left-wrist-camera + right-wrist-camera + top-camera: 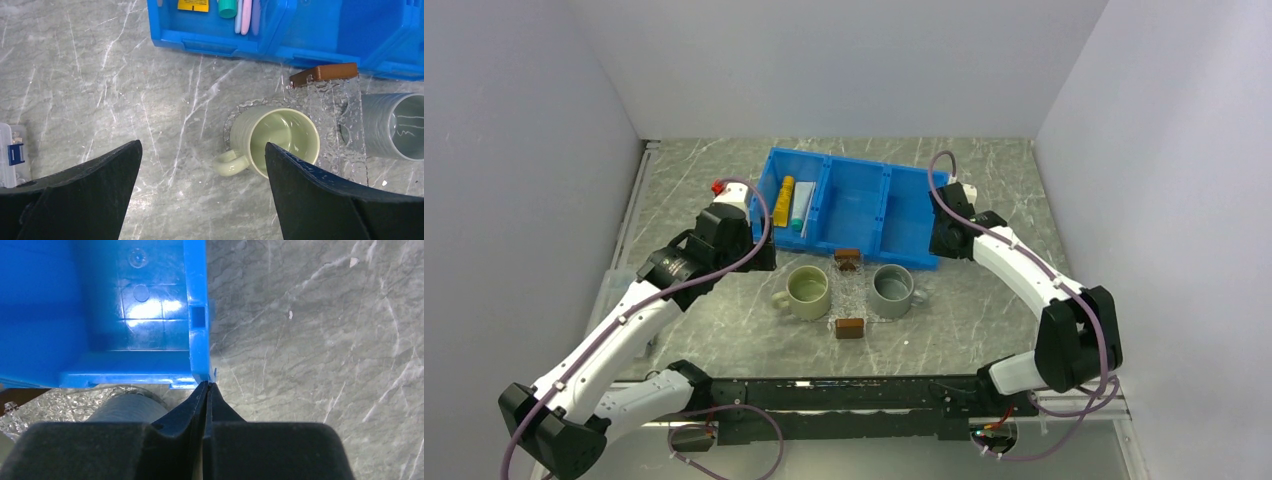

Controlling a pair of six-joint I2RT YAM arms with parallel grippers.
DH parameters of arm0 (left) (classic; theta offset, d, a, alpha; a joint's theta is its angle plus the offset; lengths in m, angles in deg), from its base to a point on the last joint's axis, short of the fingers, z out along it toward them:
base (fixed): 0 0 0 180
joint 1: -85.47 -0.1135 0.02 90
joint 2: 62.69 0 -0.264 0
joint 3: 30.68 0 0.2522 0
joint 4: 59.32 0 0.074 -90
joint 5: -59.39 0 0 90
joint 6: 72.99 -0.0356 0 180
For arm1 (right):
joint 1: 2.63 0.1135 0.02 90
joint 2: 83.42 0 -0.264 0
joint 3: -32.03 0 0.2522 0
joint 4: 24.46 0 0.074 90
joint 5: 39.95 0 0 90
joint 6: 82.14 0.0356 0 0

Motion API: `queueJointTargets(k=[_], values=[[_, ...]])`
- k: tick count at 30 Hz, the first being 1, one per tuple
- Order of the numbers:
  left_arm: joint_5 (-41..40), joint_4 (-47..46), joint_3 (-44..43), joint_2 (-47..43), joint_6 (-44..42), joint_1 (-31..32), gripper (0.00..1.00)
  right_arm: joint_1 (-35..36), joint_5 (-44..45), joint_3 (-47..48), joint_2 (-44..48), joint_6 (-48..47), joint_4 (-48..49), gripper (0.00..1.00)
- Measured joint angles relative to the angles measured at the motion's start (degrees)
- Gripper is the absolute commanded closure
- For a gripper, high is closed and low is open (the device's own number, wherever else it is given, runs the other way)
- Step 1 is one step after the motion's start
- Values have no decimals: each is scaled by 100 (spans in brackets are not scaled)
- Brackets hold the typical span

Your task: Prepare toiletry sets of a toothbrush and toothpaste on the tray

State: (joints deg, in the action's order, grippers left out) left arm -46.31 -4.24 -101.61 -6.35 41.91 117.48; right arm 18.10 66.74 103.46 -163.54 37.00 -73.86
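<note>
The clear tray (852,292) lies between two mugs, a brown handle (325,74) at each end. The toothpaste sits in the left compartment of the blue bin (856,212): a yellow tube (781,200) and a white tube with a teal cap (800,208). Pale pink and lilac toothbrushes (245,17) lie beside the teal cap (227,7). My left gripper (202,144) hangs open and empty over bare table, near the bin's left end and left of the green mug. My right gripper (206,383) is shut, its tips at the bin's near right corner (200,372).
A green mug (807,290) stands left of the tray and a grey mug (892,290) right of it, both close to the bin's front wall. A small clear box (10,155) lies at the table's left edge. White walls enclose three sides.
</note>
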Motion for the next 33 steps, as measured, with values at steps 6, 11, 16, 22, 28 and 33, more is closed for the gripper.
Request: queueJointTargets(k=[6, 11, 16, 22, 28, 33], values=[[42, -15, 35, 0, -2, -37, 1, -68, -94, 35, -153, -4, 33, 97], [92, -22, 35, 17, 0, -61, 1, -192, -92, 160, -356, -46, 118, 97], [184, -42, 35, 70, 24, -87, 1, -426, -136, 393, -678, -129, 201, 97], [295, -116, 35, 232, 46, -98, 1, -682, -214, 833, -1128, -258, 280, 97], [389, -118, 0, 492, 50, -146, 1, -831, -249, 1307, -1626, -310, 332, 97], [444, -122, -245, 785, 85, -227, 1, -855, -284, 1578, -1906, -326, 358, 97]])
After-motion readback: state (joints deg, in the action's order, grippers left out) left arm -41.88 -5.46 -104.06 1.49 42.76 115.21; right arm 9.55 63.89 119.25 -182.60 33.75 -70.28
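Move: The blue box's near right corner is almost at the right gripper's shut tips: about 2 cm ahead, 1 cm left and 2 cm lower. From that gripper the grey mug stands some 11 cm left and 6 cm back. The same box corner lies roughly 37 cm right, 5 cm ahead and 12 cm below the left gripper. From the left gripper, the white toothpaste is about 15 cm ahead and 9 cm right, and the green mug some 11 cm right and 3 cm back. Push the blue box's near right corner forward about 9 cm with the right gripper's shut fingertips, drifting a couple of centimetres right and staying low, to swing the box straight. Meanwhile ease the open left gripper some 3 cm forward, down and slightly right, tipping it down a touch, towards the toothpaste; it grips nothing. ##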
